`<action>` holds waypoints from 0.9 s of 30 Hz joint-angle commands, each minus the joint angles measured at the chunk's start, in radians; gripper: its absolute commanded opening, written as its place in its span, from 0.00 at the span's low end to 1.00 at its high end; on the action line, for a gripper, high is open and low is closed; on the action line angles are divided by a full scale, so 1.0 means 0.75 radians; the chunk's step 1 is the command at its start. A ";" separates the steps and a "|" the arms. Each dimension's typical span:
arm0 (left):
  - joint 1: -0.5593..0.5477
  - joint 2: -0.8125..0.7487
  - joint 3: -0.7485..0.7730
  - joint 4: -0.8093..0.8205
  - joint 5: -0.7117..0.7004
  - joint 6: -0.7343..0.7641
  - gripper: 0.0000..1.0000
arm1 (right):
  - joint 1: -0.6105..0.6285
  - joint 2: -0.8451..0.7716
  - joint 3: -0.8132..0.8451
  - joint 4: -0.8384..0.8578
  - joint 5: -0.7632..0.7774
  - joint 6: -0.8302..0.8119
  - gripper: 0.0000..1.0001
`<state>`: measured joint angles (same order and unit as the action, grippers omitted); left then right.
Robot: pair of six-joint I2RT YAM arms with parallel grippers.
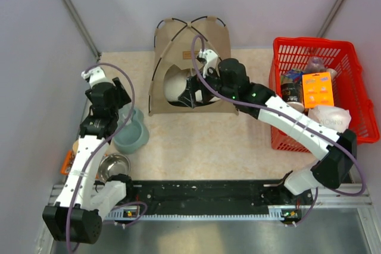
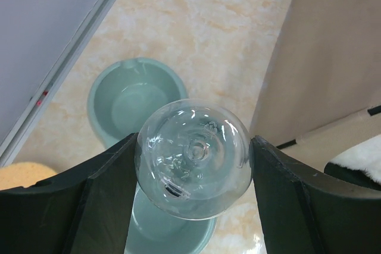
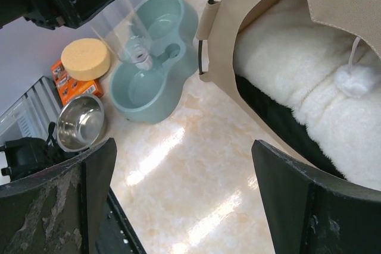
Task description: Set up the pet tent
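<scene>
The tan pet tent stands upright at the back of the table, its black poles crossed on top. Its rounded doorway shows a cream plush pillow and a small white dangling ball. My right gripper hovers just in front of the doorway, open wide with only bare tabletop between its fingers. My left gripper is shut on a clear round bottle, held above a green double bowl left of the tent. The right wrist view shows that bottle tilted over the bowl.
A red basket with several items stands at the right edge. Near the left front lie a steel bowl, a yellow sponge and an orange pack. Grey walls close in on the left and at the back.
</scene>
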<state>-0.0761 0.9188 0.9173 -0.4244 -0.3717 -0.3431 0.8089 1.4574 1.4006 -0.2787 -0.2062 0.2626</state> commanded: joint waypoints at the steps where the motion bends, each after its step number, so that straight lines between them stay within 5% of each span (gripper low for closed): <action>1: 0.009 0.049 -0.031 0.357 0.009 0.079 0.29 | -0.019 -0.033 0.012 0.020 0.013 -0.003 0.94; 27: 0.022 0.151 -0.206 0.627 0.091 0.030 0.24 | -0.101 0.065 0.059 0.014 -0.042 0.010 0.94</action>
<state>-0.0647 1.0340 0.7902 -0.0437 -0.3153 -0.3187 0.7464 1.5078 1.4025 -0.2817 -0.2150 0.2714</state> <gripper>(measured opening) 0.740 0.939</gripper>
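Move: The feeder's socket, between its two bowls, is about 8 cm ahead of my left hand, 3 cm to its right and some 19 cm below; the bottle I hold neck-down still hangs over the front bowl. From this hand the tent is about 20 cm ahead and 28 cm right, and the steel bowl some 16 cm back and 10 cm left, near table level. From my right hand the socket is roughly 26 cm left, 5 cm ahead and 25 cm below. I keep my hold on the upturned bottle and bring my left hand forward about 5 cm, taking its neck from over the front bowl towards the feeder's socket. I rise about a centimetre first, then sink about 2 cm, while the wrist tips up slightly. My open, empty right hand drifts about 3 cm forward by the tent opening, sinking some 2 cm. ##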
